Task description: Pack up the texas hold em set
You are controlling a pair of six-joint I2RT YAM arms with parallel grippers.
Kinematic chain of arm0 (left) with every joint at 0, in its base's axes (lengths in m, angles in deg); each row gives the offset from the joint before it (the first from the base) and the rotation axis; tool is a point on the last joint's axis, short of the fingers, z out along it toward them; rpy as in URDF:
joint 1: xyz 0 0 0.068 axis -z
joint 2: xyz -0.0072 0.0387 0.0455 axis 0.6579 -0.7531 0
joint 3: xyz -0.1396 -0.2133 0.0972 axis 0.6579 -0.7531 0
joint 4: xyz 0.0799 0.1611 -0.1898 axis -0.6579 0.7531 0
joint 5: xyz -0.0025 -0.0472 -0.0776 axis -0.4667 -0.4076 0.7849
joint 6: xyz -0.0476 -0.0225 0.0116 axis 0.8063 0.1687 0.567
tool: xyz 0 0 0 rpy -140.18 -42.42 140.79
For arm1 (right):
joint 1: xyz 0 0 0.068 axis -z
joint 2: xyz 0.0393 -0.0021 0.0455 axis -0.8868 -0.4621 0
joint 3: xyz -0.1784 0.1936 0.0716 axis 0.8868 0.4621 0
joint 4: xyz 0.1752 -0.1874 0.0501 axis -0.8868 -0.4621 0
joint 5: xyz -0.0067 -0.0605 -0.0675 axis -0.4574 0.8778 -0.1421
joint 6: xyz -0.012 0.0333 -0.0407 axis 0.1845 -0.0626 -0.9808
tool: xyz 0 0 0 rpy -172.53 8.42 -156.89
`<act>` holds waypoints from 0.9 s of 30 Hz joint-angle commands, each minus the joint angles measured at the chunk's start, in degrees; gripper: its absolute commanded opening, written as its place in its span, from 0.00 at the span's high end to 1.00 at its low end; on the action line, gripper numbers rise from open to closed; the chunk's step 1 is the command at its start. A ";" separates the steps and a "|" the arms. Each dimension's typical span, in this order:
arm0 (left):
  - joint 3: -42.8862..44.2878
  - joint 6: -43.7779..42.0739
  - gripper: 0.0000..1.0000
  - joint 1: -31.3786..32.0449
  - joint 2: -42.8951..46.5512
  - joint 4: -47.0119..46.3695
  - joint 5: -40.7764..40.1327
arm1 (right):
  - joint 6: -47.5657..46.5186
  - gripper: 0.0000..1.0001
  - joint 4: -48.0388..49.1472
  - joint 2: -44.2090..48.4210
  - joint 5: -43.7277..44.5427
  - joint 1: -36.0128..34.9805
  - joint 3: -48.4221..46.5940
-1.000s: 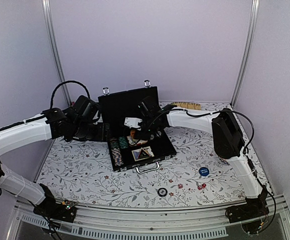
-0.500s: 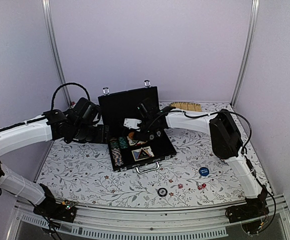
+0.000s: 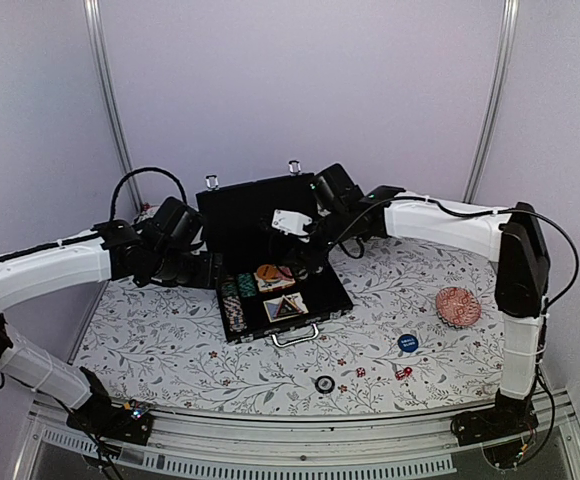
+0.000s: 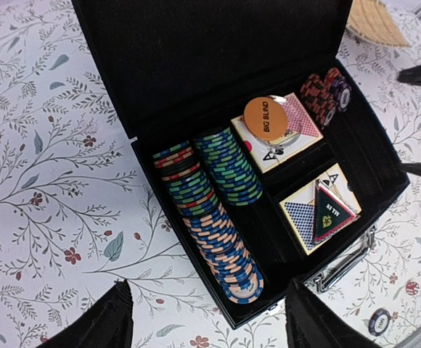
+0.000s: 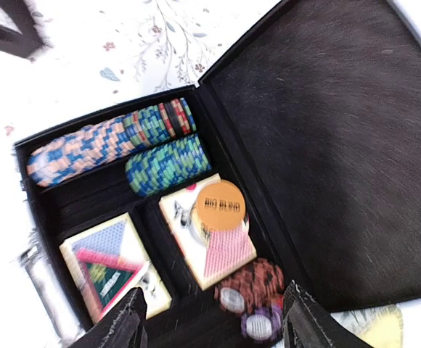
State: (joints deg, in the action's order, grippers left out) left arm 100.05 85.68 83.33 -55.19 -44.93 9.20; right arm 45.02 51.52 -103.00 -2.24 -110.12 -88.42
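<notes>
The black briefcase (image 3: 260,205) stands open at mid-table, lid up. It holds chip rows (image 4: 210,217), a card deck with a triangular marker (image 4: 319,210) and a second deck with an orange BIG BLIND disc (image 4: 266,119) lying on it. My left gripper (image 4: 209,286) hovers open over the case's near-left corner (image 3: 210,268). Above the case's back half my right gripper (image 5: 214,290) is open and empty, with the orange disc (image 5: 221,206) just below it. A blue disc (image 3: 407,342), a black disc (image 3: 324,384) and red dice (image 3: 403,372) lie loose on the table in front.
A red patterned round dish (image 3: 458,306) sits at the right. A woven straw mat (image 3: 370,211) lies behind the case, right of the lid. The case's metal handle (image 3: 295,336) faces the near edge. Frame posts stand at the back corners.
My right gripper has lifted up and back from the case, its jaws widening; the orange disc stays on the deck. The right arm swung out, uncovering the red dish. The left arm held still.
</notes>
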 commanded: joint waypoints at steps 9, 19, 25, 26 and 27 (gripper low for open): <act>4.36 -5.63 0.29 -0.02 -7.42 -4.40 5.47 | 0.95 0.37 -7.50 26.05 -3.11 8.87 29.64; 8.97 -6.58 0.29 1.60 -12.88 -4.58 6.68 | -0.81 0.36 -22.79 29.61 -1.59 15.29 39.08; 9.99 -6.62 0.29 2.34 -13.91 -4.60 6.67 | -0.30 0.34 -21.98 28.44 2.36 15.28 43.38; 9.99 -6.65 0.29 2.42 -13.90 -4.64 6.63 | -0.21 0.34 -21.80 28.13 2.94 15.29 43.77; 9.93 -6.63 0.29 2.43 -13.91 -4.60 6.63 | 0.06 0.34 -21.76 27.74 3.58 15.28 44.18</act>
State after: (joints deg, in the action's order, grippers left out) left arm 108.53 79.78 84.99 -68.52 -48.53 15.60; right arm 44.80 30.52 -74.61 -1.86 -94.75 -45.52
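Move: My right hand hangs over the open case, whose middle is about 4 cm to its left and 12 below. The small blind button lies some 24 cm to its right, 12 back and 14 down. The pair of dice is about 8 cm nearer me than that button; the red plate stands some 12 cm right of the button and 9 farther out. From my left hand the case's middle is about 15 cm right and 6 ahead, the button some 43 right and 5 back. I swing my empty right hand away from the case towards the small blind button, about 26 cm right and 12 back, rising a little at first and then sinking roughly 13 cm, fingers kept open and tilting until they point almost straight down. Meanwhile my open left hand slides some 6 cm right, a bit forward and down, towards the case's middle, turning about 10 degrees clockwise. ##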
